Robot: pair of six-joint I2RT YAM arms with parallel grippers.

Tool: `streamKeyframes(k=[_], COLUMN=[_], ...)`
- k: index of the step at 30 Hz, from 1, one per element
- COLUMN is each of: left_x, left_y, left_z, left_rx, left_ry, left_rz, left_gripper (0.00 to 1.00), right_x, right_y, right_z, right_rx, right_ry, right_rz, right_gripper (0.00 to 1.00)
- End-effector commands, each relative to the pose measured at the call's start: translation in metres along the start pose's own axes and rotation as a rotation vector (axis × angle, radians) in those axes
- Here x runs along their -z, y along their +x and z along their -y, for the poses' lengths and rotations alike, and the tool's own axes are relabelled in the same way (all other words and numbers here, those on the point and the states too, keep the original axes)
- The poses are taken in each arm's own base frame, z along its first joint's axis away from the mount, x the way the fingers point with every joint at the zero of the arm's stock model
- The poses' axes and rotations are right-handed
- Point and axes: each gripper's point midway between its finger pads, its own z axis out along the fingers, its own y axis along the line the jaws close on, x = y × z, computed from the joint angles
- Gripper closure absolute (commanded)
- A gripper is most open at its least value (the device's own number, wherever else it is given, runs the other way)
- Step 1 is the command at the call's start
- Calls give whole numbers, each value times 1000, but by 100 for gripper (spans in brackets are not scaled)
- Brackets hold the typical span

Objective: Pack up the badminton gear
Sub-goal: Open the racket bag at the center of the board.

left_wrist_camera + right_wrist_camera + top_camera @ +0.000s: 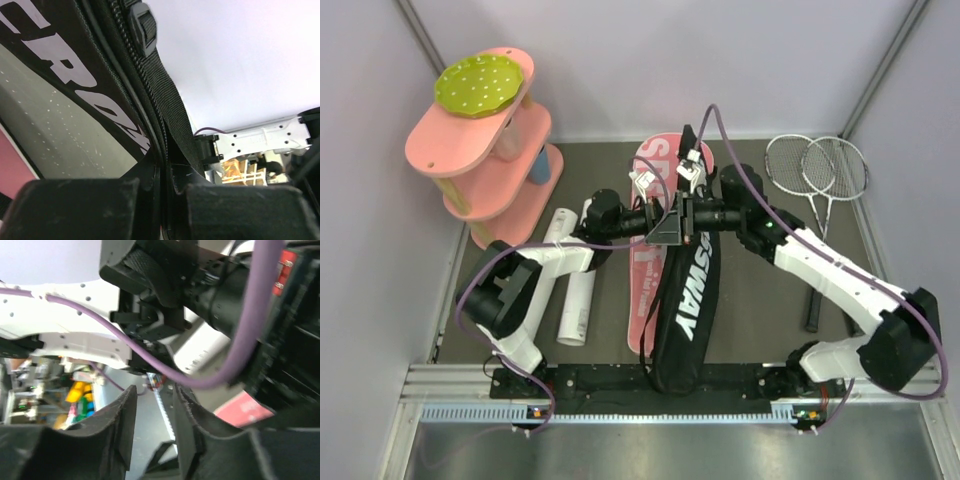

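The racket-shaped bag (685,300) lies mid-table, its black "CROSSWAY" side over a separate pink "SPORT" board (642,290). My left gripper (655,218) is shut on the bag's black zipper edge and holds it raised. In the left wrist view the left gripper (167,185) pinches that edge beside the black lettered panel (75,65) and webbing strap (160,100). My right gripper (688,215) hovers just left of the lifted edge. The right wrist view shows the right gripper (152,410) open with nothing between its fingers. Rackets (817,165) lie at the back right. White tubes (578,300) lie left of the bag.
A pink tiered shelf (485,160) with a green dotted disc (480,85) stands at the back left. Walls close in the table on three sides. The left arm's white body (75,325) and a purple cable (150,360) fill the right wrist view.
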Motion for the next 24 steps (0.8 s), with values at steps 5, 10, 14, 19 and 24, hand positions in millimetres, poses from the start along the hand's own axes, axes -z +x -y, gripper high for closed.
streamKeyframes(k=[5, 10, 14, 19, 24], left_x=[4, 8, 12, 15, 15], left_y=[-26, -37, -42, -43, -42], left_z=[29, 19, 18, 23, 24], left_rx=[-35, -20, -47, -60, -60], left_ry=[86, -28, -79, -97, -111], left_rz=[110, 176, 193, 202, 206], left_gripper=[100, 100, 100, 100, 100], right_x=[70, 79, 71, 63, 52], right_y=[11, 36, 41, 41, 45], right_z=[32, 57, 62, 64, 68], right_rx=[160, 72, 66, 79, 94], right_ry=[419, 546, 585, 605, 616], right_rz=[68, 59, 44, 26, 1], right_gripper=[54, 48, 47, 47, 46])
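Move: The left gripper still pinches the black racket bag's zipped edge. The lettered side of the racket bag lies about 12 cm back, 5 cm right and 13 cm below the left hand. From the right hand that side is some 6 cm back, 5 cm right and 17 cm down. The left gripper is about 6 cm ahead, 3 cm left and 6 cm below the right hand; the pink bag lies about 12 cm ahead, 4 cm left and 28 cm down. Draw the right gripper away from the left gripper, about 8 cm to the right, opening its fingers to roughly half, then sink it some 7 cm towards the bag's lettered side, tipping the left-pointing fingers down about 30 degrees and turning them clockwise. Keep the left pinch on the zipped edge and ease it about 2 cm forward and left, turning counter-clockwise. ##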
